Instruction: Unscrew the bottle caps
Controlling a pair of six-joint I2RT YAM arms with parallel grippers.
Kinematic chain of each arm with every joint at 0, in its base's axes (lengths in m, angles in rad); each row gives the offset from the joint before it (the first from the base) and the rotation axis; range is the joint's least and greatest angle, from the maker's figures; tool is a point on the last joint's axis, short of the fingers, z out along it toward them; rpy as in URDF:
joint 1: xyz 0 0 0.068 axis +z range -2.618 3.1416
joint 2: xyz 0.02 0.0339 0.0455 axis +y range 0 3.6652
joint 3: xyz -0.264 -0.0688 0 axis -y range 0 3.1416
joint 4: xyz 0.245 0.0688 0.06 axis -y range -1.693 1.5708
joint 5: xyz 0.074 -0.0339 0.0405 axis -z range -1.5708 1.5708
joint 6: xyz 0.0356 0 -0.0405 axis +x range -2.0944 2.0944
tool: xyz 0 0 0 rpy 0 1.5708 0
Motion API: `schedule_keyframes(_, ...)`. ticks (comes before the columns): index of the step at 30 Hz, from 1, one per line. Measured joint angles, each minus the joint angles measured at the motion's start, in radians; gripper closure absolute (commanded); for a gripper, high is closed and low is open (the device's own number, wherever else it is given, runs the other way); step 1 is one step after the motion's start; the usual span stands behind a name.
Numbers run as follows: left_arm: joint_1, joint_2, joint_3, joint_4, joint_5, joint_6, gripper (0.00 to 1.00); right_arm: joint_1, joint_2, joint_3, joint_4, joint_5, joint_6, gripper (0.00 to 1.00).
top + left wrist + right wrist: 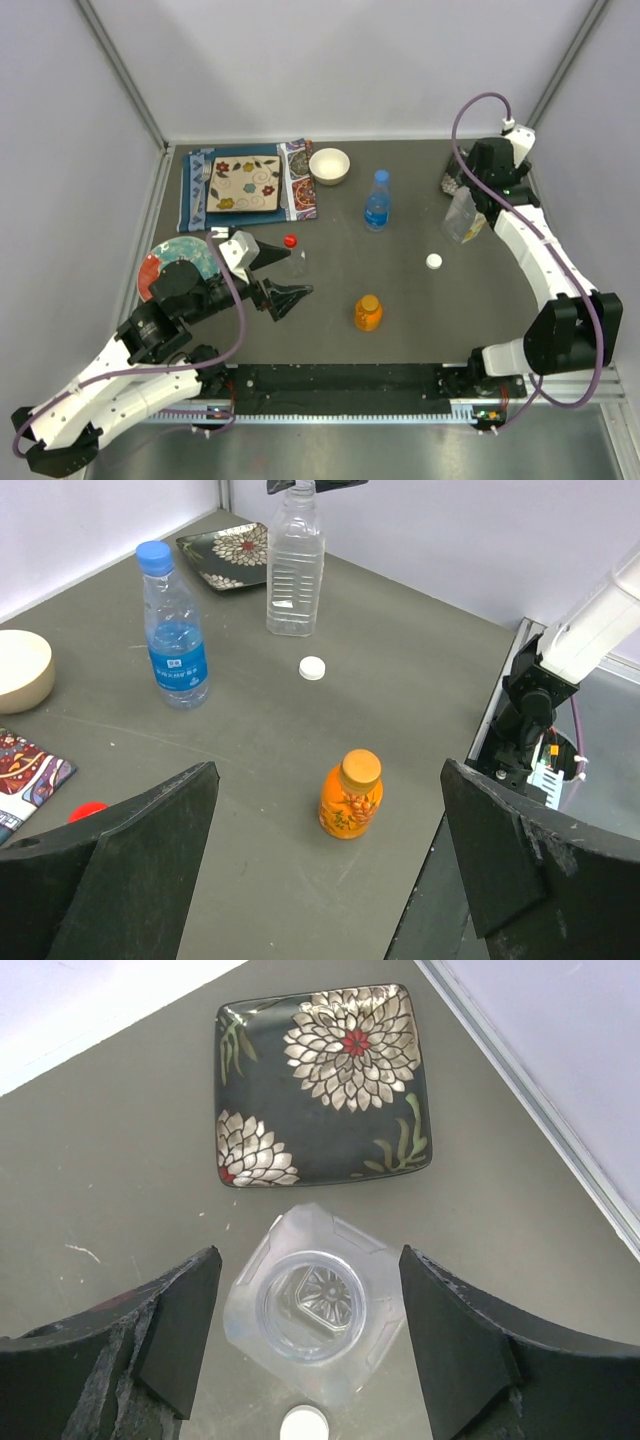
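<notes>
My right gripper (310, 1252) hangs open over the wide clear bottle (318, 1310), a finger on each side of its uncapped mouth and neither touching it. The white cap (303, 1424) lies on the table beside that bottle (462, 218). My left gripper (329, 768) is wide open and empty. It points at the short orange bottle (350, 798), which stands capped a little way ahead. The blue-tinted bottle (377, 203) keeps its blue cap (153, 555). A slim clear bottle (297, 264) with a red cap (290, 240) stands by my left fingertips (283, 256).
A white bowl (329, 165) and a patterned square plate (245, 183) on blue cloths sit at the back. A round red-and-teal plate (172, 262) lies under my left arm. A dark floral plate (325, 1080) lies just beyond the wide bottle, near the right wall.
</notes>
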Motion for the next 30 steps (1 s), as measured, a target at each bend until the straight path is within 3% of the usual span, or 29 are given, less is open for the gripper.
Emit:
schedule_keyframes(8,0.0,0.0,-0.005,0.001,-0.008,0.0,0.02,0.051,-0.088,0.118,-0.09,-0.019,-0.006,0.27)
schedule_keyframes(14,0.0,0.015,-0.005,0.016,-0.079,-0.033,0.02,0.196,-0.175,0.255,-0.058,-0.223,-0.026,0.31)
schedule_keyframes(16,0.0,0.03,-0.005,0.019,-0.119,-0.055,0.02,0.25,-0.182,0.257,-0.026,-0.289,-0.035,0.27)
schedule_keyframes(22,0.001,0.087,-0.005,0.021,-0.209,-0.129,0.02,0.379,-0.047,0.248,-0.008,-0.362,-0.079,0.08)
schedule_keyframes(30,0.001,0.079,-0.006,0.02,-0.226,-0.172,0.02,0.404,0.161,0.261,-0.019,-0.328,-0.1,0.06)
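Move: The blue-capped bottle stands about 24 cm to the right hand's left and 3 cm farther out, its middle some 12 cm below. The empty clear bottle is right at this hand, its neck between the fingers and its middle 11 cm lower, 2 cm ahead and 1 cm left; the white cap lies 8 cm back and 9 cm left, the black plate 19 cm ahead and 7 cm right, both about 21 cm down. From the left hand, the blue-capped bottle is roughly 30 cm ahead, 17 cm right and 21 cm below; the red-capped bottle is 18 cm ahead, 4 cm left and 22 cm below. The right hand lifts its already parted fingers clear of the empty clear bottle's neck, rising about 17 cm and drawing slightly back as it swings some 24 cm left in an arc, then sinks about 13 cm towards the blue cap, turning roughly 40 degrees counter-clockwise and opening wider so that the fingers come close over the cap, still without visible contact. Midway the empty, open left hand eases about 4 cm forward and a little down, turning slightly counter-clockwise. ##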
